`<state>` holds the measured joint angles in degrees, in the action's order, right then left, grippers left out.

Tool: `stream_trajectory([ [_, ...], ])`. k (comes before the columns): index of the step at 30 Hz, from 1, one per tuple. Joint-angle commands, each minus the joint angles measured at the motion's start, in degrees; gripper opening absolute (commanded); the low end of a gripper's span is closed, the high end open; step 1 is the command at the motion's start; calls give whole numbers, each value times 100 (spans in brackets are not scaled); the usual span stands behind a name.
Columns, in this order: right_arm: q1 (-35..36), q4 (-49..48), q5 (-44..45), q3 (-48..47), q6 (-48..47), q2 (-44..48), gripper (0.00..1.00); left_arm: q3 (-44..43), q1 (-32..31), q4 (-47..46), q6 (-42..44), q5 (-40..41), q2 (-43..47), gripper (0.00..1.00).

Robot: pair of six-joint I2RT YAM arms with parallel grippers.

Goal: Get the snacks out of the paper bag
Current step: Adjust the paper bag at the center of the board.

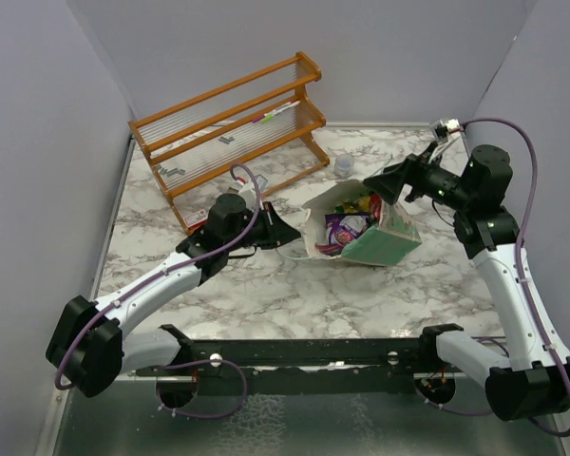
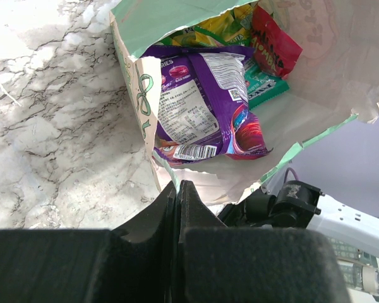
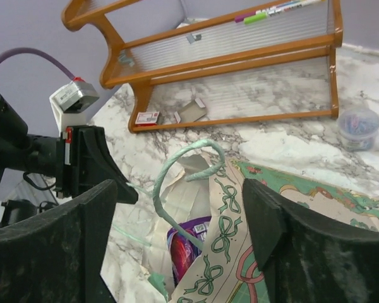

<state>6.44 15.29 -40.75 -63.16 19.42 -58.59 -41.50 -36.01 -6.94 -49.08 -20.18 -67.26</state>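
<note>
The mint-green paper bag (image 1: 385,242) lies on its side at the table's middle, its cream-lined mouth facing my left gripper. Inside it lie the snacks: a purple packet (image 2: 202,104), a red packet (image 2: 273,41), a teal one (image 2: 263,86) and a green-yellow one (image 2: 221,25). They also show in the top view (image 1: 347,223). My left gripper (image 2: 178,186) is shut on the bag's near string handle. My right gripper (image 1: 391,187) hovers open over the bag's far side. In the right wrist view the bag's other string handle (image 3: 170,167) curls between its spread fingers (image 3: 259,208).
A wooden rack (image 1: 233,123) with pens and small tags stands at the back left. A small grey cup (image 1: 344,166) sits just behind the bag and shows in the right wrist view (image 3: 358,124). Grey walls close in the table on three sides.
</note>
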Motion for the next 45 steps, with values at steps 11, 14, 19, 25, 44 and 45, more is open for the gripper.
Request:
stream_trajectory([
  [11, 24, 581, -852, -69, -179, -76, 41, -237, 7, -170, 102, -144, 166, 0],
  [14, 24, 90, -1385, 61, -52, -147, 41, -237, 6, -203, 83, -150, 154, 0],
  [19, 24, -1162, -2008, 339, 523, -385, 42, -236, 7, -204, 61, -130, 163, 0],
  [25, 20, -2684, -2267, 607, 1387, -781, 42, -192, 1, -239, 25, -134, 225, 0],
  [44, 16, -1415, 585, -154, 944, -145, 2, 88, -231, -1240, -615, -345, -57, 0],
  [45, 16, -1350, 744, -232, 871, -163, 2, 28, -279, -1292, -615, -359, -157, 0],
])
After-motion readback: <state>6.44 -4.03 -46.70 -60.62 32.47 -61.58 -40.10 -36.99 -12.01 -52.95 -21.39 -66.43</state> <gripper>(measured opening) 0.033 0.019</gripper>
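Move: The paper bag's free handle stands up about 4 cm to the right hand's left and 1 cm ahead, nearly at its height. The purple snack bag inside lies about 6 cm left, 1 cm back and some 22 cm below that hand; the left-held handle is roughly 17 cm left, 5 cm back and 14 cm lower. From the left hand, the free handle is about 13 cm right, 6 cm forward and 13 cm up. The bag's free handle is what the right fingers work round to: partly closing, the hand backs off about 2.5 cm and dips, then sweeps left and forward again, turning some 20 degrees counter-clockwise. It pinches the loop, lifts it about 4 cm while easing back right and unwinding most of that turn. The left hand keeps its shut grip on the other handle and finally rises about 1.5 cm. ##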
